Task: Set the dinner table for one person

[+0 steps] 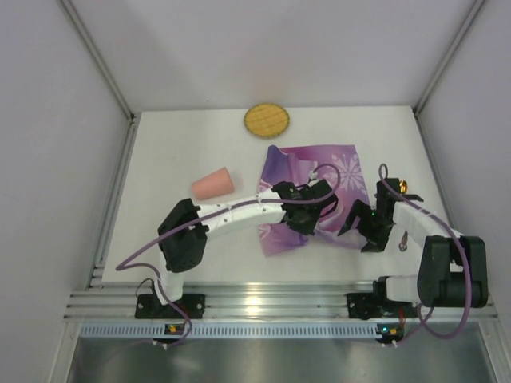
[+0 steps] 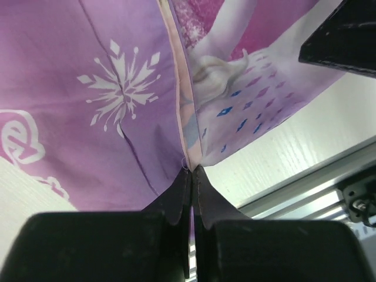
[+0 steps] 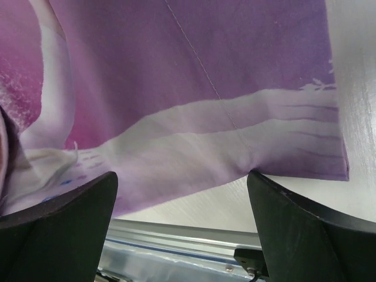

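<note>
The dinner table (image 1: 184,152) is a plain white tabletop. A purple printed placemat (image 1: 319,171) lies crumpled on it right of centre, with its near part folded up. My left gripper (image 1: 306,222) reaches in from the left and is shut on a raised fold of the placemat (image 2: 123,88), its fingertips (image 2: 187,179) pinching the cloth's seam. My right gripper (image 1: 359,233) stands open at the placemat's near right edge (image 3: 194,76). One of its fingertips (image 3: 258,179) touches the cloth's hem, the other (image 3: 103,185) sits apart at the left.
A pink cup (image 1: 213,184) lies on its side left of the placemat. A round yellow woven mat (image 1: 267,120) sits at the back centre. A small slim object (image 1: 403,239) lies by the right arm. The aluminium rail (image 1: 255,303) runs along the near edge.
</note>
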Motion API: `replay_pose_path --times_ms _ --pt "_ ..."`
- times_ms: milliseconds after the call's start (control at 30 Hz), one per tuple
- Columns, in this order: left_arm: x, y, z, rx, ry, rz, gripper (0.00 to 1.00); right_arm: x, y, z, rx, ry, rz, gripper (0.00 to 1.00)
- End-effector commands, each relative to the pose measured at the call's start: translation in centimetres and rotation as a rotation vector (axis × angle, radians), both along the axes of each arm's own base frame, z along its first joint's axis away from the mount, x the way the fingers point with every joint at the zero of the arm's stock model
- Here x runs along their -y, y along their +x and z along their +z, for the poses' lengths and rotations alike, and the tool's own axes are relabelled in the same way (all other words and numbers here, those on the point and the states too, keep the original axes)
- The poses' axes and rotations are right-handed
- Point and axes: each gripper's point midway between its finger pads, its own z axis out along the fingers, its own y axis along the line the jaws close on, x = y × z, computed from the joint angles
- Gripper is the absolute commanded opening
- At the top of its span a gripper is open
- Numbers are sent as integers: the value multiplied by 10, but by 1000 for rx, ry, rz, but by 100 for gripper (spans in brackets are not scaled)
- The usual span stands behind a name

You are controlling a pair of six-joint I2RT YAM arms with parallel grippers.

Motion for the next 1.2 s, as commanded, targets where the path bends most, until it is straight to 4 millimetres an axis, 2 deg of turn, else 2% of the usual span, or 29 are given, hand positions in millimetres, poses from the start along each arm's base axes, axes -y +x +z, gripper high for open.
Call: replay_pose_path --times_ms 0,200,333,367,433,500,533,567,600,633,667,700,733,767,800,833,867,933,1033,1100,1167 --pt "-6 1 35 -26 -59 -20 0 24 14 -5 38 -131 -49 94" --pt "-29 4 35 -42 -32 -13 0 35 20 -1 48 -190 -98 95" --pt "-44 9 37 -58 -45 15 0 35 14 -13 -1 -192 -106 95" --pt "-51 7 30 -80 -40 21 0 35 13 -15 -7 -190 -108 94" --pt "-62 15 32 -81 -56 56 0 35 10 -23 -20 -195 -115 93" --pt "-86 26 19 -107 -39 137 0 32 9 -28 -25 -179 -120 78" --pt "-97 31 20 -106 -47 174 0 31 10 -32 -24 -172 -120 65" --pt "-117 30 8 -132 -23 231 0 31 12 -33 -23 -169 -124 44" --pt "-134 47 7 -138 -54 308 0 29 12 -35 -25 -161 -126 35" --pt "-147 52 17 -124 -100 353 0 29 16 -37 -15 -157 -126 28" --pt "-181 62 6 -143 -95 471 0 28 17 -39 -25 -155 -125 15" --pt "-192 66 10 -148 -142 518 0 28 18 -41 -25 -155 -123 10" --pt "-211 70 28 -104 -190 585 0 28 19 -42 -30 -154 -118 5" --pt "-233 63 20 -124 -193 678 0 28 22 -42 -38 -153 -116 0" --pt "-263 67 24 -116 -215 798 0 28 22 -41 -44 -154 -108 0" --pt "-280 61 40 -68 -259 856 0 28 26 -39 -36 -154 -107 0" --pt "-297 50 30 -89 -259 952 0 29 27 -37 -32 -157 -101 0" --pt "-308 34 40 -63 -299 999 0 31 27 -33 -33 -170 -100 0" --pt "-319 16 37 -79 -253 1047 0 34 29 -24 -10 -184 -99 0" --pt "-317 9 28 -127 -241 1053 0 35 28 -24 -11 -189 -97 0" --pt "-303 5 8 -205 -267 1012 0 35 25 -24 -14 -192 -95 0"
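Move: Some 31 cm to the left and 3 cm ahead of the left hand, about 8 cm below it, lies the bare table where its held placemat edge is going; the cup is roughly 26 cm left and 16 cm ahead. Just under the open right hand is the placemat's near edge, about 2 cm right, 1 cm ahead and 2 cm down. The fork lies some 15 cm right and 5 cm ahead of that hand. Keeping its pinch on the placemat edge, the left hand swings about 31 cm left, away from the right hand, bowing some 7 cm forward and partly back, ending roughly 4 cm higher and turned nearly 60 degrees counter-clockwise. Meanwhile the right hand eases 2 cm right, slightly forward and down, and shuts its fingers on the near edge beside the right corner. ##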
